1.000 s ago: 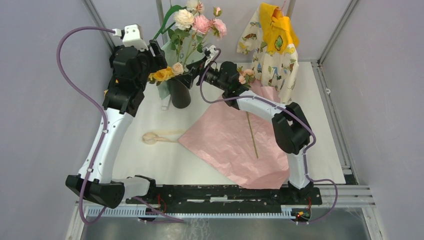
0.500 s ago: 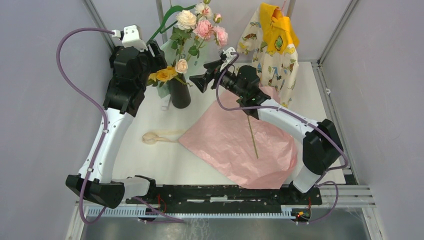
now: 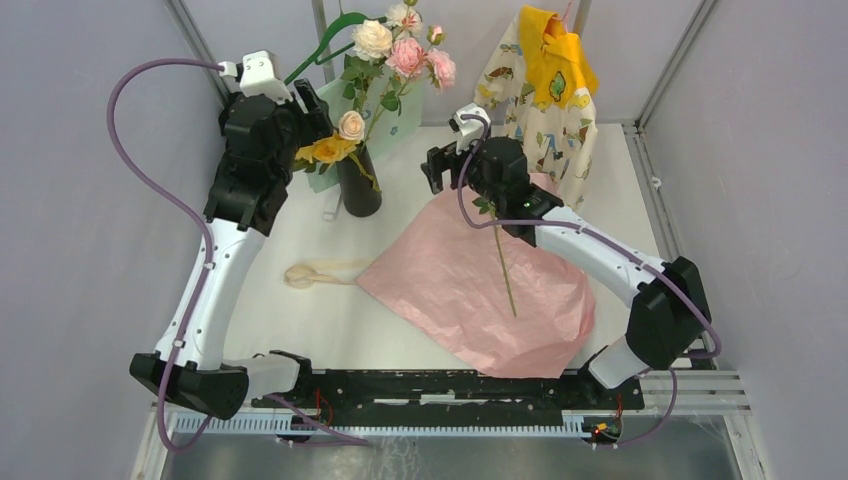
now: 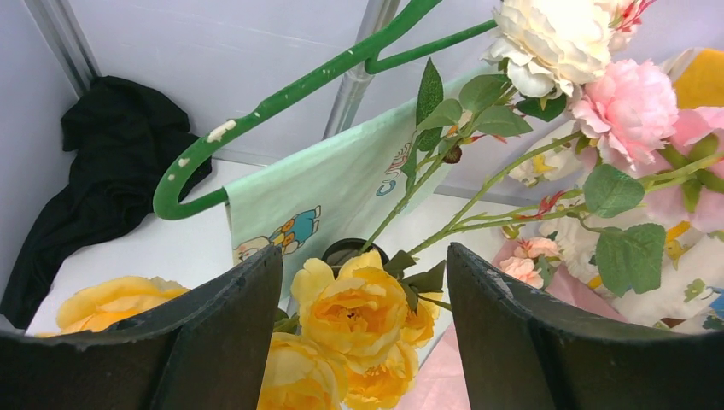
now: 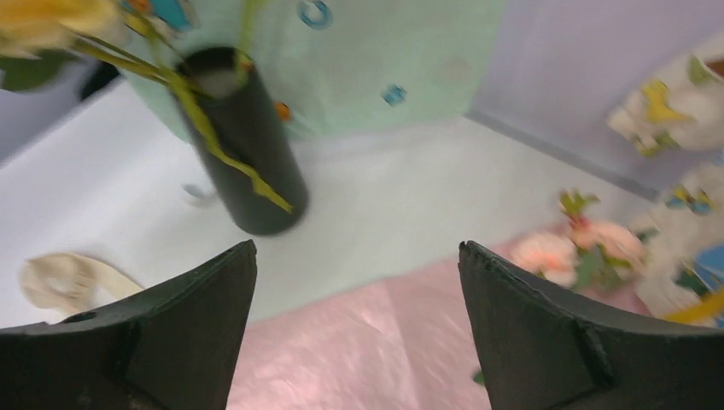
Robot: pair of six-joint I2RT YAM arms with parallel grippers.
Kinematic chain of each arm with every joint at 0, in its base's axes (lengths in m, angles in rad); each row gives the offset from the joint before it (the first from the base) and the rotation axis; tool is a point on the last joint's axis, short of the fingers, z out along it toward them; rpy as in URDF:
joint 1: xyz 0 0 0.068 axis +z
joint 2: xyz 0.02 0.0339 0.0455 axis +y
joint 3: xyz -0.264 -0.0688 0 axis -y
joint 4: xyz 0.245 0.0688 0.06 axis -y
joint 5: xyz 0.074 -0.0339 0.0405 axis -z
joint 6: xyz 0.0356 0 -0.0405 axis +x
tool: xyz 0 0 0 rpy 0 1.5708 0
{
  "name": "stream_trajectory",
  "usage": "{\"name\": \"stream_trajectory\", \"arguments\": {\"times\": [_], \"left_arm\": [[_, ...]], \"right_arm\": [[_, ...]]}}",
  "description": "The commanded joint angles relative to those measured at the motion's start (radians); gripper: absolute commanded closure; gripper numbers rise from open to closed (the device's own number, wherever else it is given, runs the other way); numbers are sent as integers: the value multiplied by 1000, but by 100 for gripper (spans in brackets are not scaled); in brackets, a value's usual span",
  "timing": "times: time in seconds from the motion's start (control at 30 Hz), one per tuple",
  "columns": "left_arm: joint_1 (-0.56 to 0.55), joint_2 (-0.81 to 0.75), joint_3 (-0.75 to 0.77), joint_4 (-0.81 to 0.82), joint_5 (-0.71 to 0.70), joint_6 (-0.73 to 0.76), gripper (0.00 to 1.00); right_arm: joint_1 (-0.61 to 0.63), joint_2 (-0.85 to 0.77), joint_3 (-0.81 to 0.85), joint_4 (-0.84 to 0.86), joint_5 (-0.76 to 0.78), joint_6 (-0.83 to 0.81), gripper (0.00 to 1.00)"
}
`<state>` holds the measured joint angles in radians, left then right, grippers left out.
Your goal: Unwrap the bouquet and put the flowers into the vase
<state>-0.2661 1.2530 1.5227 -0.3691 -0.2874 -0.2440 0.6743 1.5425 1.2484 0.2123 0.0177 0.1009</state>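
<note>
The black vase stands at the back left and holds cream, pink and yellow flowers on long stems. My left gripper hangs open beside it, with the yellow roses loose between its fingers. To the right of the vase my right gripper is open and empty over the edge of the pink wrapping paper, which lies spread flat. One more stem lies on that paper. Its pink head shows in the right wrist view. The vase shows there too.
A beige ribbon lies left of the paper. A green hanger with a mint cloth leans behind the vase. A printed yellow-and-cream garment hangs at the back right. A black cloth bundle sits in the back left corner.
My right gripper has pulled back to the right, away from the vase and the stems. The flowers in the vase have shifted slightly. The left arm has barely moved.
</note>
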Motion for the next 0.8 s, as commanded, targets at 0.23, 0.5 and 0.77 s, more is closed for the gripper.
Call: {"name": "stream_trajectory", "arguments": {"times": [0.23, 0.5, 0.77], "left_arm": [[-59, -30, 21, 6, 17, -72, 24], [-151, 4, 36, -25, -78, -42, 24], [-171, 28, 33, -25, -90, -38, 24]], "right_arm": [[-162, 331, 341, -508, 202, -21, 24], [-227, 519, 501, -626, 225, -15, 31], [-297, 609, 518, -649, 172, 5, 38]]}}
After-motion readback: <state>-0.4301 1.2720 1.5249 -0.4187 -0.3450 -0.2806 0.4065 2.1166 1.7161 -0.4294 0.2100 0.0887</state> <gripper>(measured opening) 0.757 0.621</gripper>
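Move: For the right hand, the leafy stem of the remaining pink roses lies about 12 cm ahead, 13 cm right and 27 cm below; its blooms are some 11 cm beyond the leaves, the vase 8 cm ahead, 19 cm left and 20 cm below. From the left hand, the peach rose sits about 7 cm right, 2 cm ahead and 5 cm below, the yellow flowers 2 cm ahead, 1 cm right, 10 cm down. With its right-hand finger against the peach rose, the still-open left hand sidles some 5 cm right over the yellow flowers, dipping slightly at the end. The empty right hand swoops away from the vase towards the leafy stem, about 21 cm down, 13 right and 11 forward, tipping steeply down, swinging clockwise and narrowing its fingers to roughly two-thirds open. ##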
